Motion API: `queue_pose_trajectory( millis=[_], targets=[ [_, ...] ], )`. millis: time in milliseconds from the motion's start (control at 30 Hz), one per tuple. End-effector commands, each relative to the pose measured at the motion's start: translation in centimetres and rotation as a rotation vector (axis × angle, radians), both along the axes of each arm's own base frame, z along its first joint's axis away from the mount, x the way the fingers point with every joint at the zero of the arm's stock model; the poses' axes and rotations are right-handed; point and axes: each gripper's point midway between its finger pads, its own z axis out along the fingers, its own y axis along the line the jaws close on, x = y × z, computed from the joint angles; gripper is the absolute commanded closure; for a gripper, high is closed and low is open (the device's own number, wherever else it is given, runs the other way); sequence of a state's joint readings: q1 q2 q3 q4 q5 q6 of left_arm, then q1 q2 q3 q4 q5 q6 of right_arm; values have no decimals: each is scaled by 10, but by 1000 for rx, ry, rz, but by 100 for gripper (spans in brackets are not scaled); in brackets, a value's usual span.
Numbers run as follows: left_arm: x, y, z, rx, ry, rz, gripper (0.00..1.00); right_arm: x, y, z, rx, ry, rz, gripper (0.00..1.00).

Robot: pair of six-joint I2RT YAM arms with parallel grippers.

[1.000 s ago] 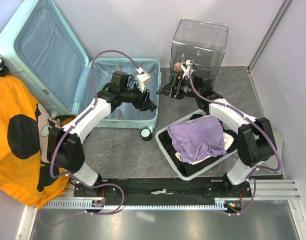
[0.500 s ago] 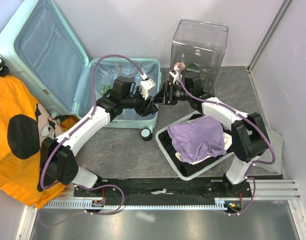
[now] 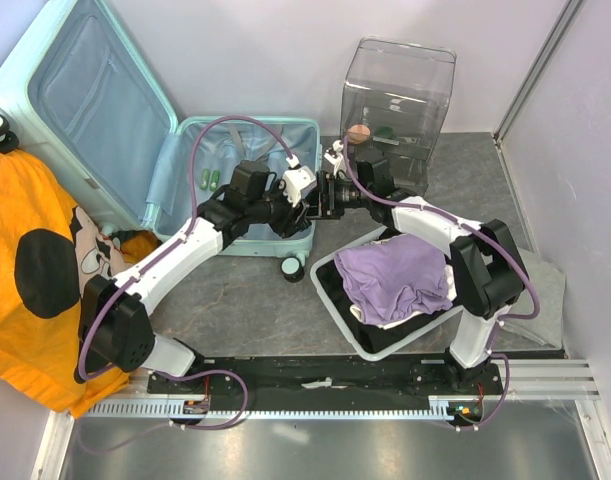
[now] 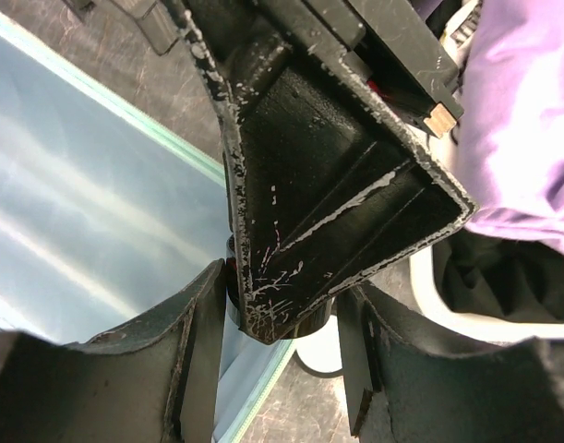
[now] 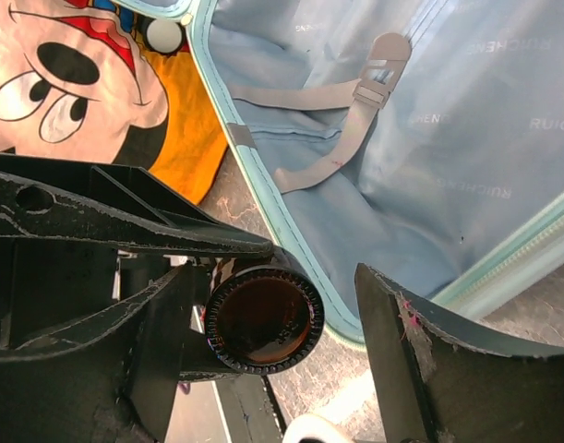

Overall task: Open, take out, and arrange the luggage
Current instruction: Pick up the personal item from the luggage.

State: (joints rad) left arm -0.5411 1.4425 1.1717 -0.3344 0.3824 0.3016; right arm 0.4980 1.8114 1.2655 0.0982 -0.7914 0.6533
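Observation:
The luggage (image 3: 95,95), a mint hard-shell suitcase, lies open at the back left with its lid leaning up and its pale blue lining (image 5: 429,138) and grey strap (image 5: 355,101) showing. My left gripper (image 3: 303,200) hangs over the case's right front corner, shut on a dark brown bottle (image 5: 263,318). The bottle's ribbed base faces my right wrist camera. My right gripper (image 5: 282,360) meets it from the right, open, its fingers (image 5: 411,360) either side of the bottle's base with a gap on the right. In the left wrist view the bottle (image 4: 311,325) is mostly hidden behind a right finger (image 4: 328,185).
A white mesh basket (image 3: 330,290) with purple and black clothing stands at front right. A clear plastic box (image 3: 400,90) with small items is at the back. An orange cartoon-print cloth (image 3: 35,270) covers the left. Small green items (image 3: 207,180) lie inside the case. A suitcase wheel (image 3: 293,268) sticks out.
My left arm stayed over the case's right edge. My right arm came left from the clear box, and its open jaws now flank the bottle's base.

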Motion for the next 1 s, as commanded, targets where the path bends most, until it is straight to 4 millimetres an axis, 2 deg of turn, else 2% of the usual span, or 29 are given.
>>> queue_pose_trajectory(
  millis=[0, 100, 133, 200, 233, 367, 467, 567, 600, 667, 700, 800, 967],
  targets=[
    [16, 1, 32, -14, -169, 7, 95, -13, 18, 23, 86, -36, 116, 23],
    [17, 4, 34, -12, -193, 19, 95, -15, 20, 24, 110, -25, 135, 36],
    [17, 6, 35, -10, -202, 28, 95, -15, 20, 23, 111, -23, 136, 44],
    [19, 8, 35, -5, -210, 39, 94, -14, 21, 23, 113, -26, 133, 53],
    [21, 9, 33, 4, -207, 52, 94, -13, 21, 23, 113, -26, 126, 60],
    [24, 11, 33, 9, -209, 68, 94, -7, 24, 23, 134, -29, 114, 78],
    [24, 12, 31, 9, -202, 75, 87, -3, 26, 20, 147, -22, 95, 90],
    [25, 11, 33, 1, -197, 85, 65, 4, 28, 20, 164, -28, 58, 97],
    [26, 11, 35, -3, -196, 91, 47, 6, 28, 19, 166, -27, 46, 98],
    [26, 11, 39, -18, -191, 101, 34, 12, 28, 19, 169, -39, 21, 100],
    [25, 11, 44, -30, -194, 104, 21, 17, 28, 20, 168, -46, 0, 100],
    [20, 11, 52, -49, -201, 90, 2, 28, 28, 27, 185, -66, -40, 100],
    [15, 14, 64, -56, -208, 79, 1, 47, 23, 38, 203, -105, -104, 100]
  ],
)
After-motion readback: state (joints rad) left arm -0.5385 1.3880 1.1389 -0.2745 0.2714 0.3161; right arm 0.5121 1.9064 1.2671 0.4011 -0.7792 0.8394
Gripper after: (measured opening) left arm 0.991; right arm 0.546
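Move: Right between the two hands is the personal item, a small dark round jar, already pinched in the left hand's fingertips and only about 1 cm left of the right hand's point, inside its open fingers. From the left hand, the open luggage's tray centres some 12 cm left, 4 cm ahead and 14 cm below; the clothes bin lies about 20 cm right, 17 cm back and 16 cm down. Closing from the other side, the right fingers pinch the jar early on while both hands drift about 1 cm left. The right hand keeps its grip and carries on left and forward, some 2.5 cm each way in all, rolling its left side up a little; only later do the left fingers open wide and let go, that hand easing about 1.5 cm left, forward and finally up. ##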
